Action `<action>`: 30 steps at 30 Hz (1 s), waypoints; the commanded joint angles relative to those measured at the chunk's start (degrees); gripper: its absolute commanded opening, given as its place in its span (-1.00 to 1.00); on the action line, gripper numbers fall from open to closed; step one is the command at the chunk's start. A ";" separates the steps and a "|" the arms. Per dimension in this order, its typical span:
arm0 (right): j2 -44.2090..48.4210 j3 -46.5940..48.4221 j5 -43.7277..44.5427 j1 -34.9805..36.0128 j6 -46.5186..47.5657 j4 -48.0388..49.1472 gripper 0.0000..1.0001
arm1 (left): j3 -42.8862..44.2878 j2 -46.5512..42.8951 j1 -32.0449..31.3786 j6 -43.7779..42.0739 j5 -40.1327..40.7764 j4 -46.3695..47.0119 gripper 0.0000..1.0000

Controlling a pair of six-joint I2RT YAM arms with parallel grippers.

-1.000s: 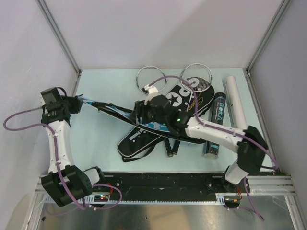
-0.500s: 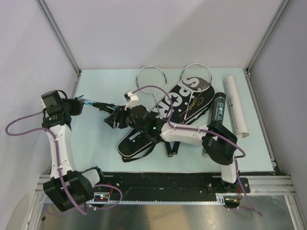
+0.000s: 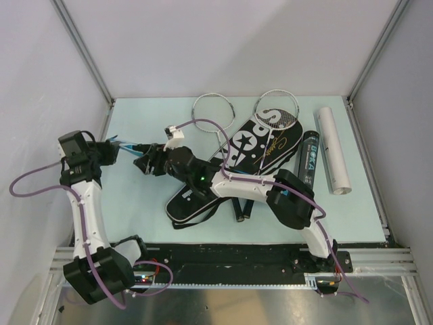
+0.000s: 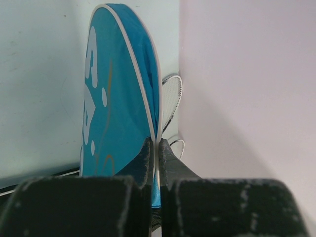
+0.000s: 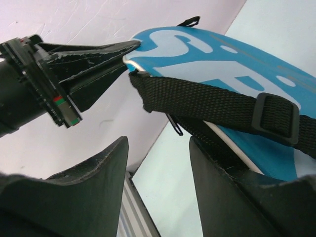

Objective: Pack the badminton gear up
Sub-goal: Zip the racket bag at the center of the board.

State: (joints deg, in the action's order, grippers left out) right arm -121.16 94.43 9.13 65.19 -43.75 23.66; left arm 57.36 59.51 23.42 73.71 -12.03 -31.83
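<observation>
My left gripper (image 3: 116, 147) is shut on the white-piped tip of a blue "SPORT" racket bag (image 4: 118, 98) and holds it on edge off the table near the left wall. My right gripper (image 5: 158, 168) stands open just below that same end of the blue bag (image 5: 237, 64), close to the left fingers (image 5: 89, 64). The bag's black webbing strap (image 5: 212, 106) and a zip pull hang over the gap; nothing is between the jaws. A black "SPORT" bag (image 3: 267, 139) lies flat, with racket heads (image 3: 213, 110) showing behind it.
A second black bag (image 3: 193, 201) lies near the front, with racket handles (image 3: 243, 208) beside it. A black shuttle tube (image 3: 308, 159) and a white tube (image 3: 333, 150) lie at the right. The left wall is close behind my left gripper.
My right arm has swept left along the blue bag, from mid-table to its held tip, jaws still open. The left gripper has kept its hold and barely moved.
</observation>
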 commanded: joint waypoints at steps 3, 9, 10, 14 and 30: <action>-1.33 3.22 6.38 -1.12 -0.66 0.03 0.08 | -0.80 -3.52 0.66 2.34 -2.67 2.49 -1.00; -0.65 2.82 4.46 -1.12 2.61 3.47 -0.05 | -1.31 -3.76 0.97 2.11 -2.48 2.51 -1.00; -0.65 2.75 4.17 -1.12 3.27 3.97 -0.06 | -1.21 -3.77 1.04 1.82 -2.52 2.49 -1.00; -0.59 2.47 3.05 -1.48 4.27 6.08 -0.09 | -1.31 -4.11 1.17 1.53 -2.63 2.43 -1.00; 1.18 1.04 3.63 -2.15 6.45 6.28 -0.97 | -1.69 -4.78 2.38 1.65 -2.94 2.40 -1.00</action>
State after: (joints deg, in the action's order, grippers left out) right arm -121.97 95.07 10.17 64.14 -38.74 26.85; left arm 55.18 57.30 25.10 74.61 -13.69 -31.35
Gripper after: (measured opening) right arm 0.053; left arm 0.032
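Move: The blue bag's dark zipper pull lies just beyond the right fingertips, about 2 cm forward and 1 cm left, roughly level with them. The strap's sewn end is some 4 cm forward and 3 cm left of the right hand, and the bag's tip, pinched in the left fingers, about 6 cm forward and 7 cm left. From the left hand the pull is roughly 4 cm back, 6 cm right and slightly below. The right fingers shut on the zipper pull beneath the strap, narrowing a little at first, then snapping nearly closed at the end. To get there the right hand eases forward about 2 cm, sinking slightly and then rising to about 1 cm above its start, while its fingers tilt up some 5 degrees. The left hand stays almost in place and keeps its pinch on the bag's tip. ##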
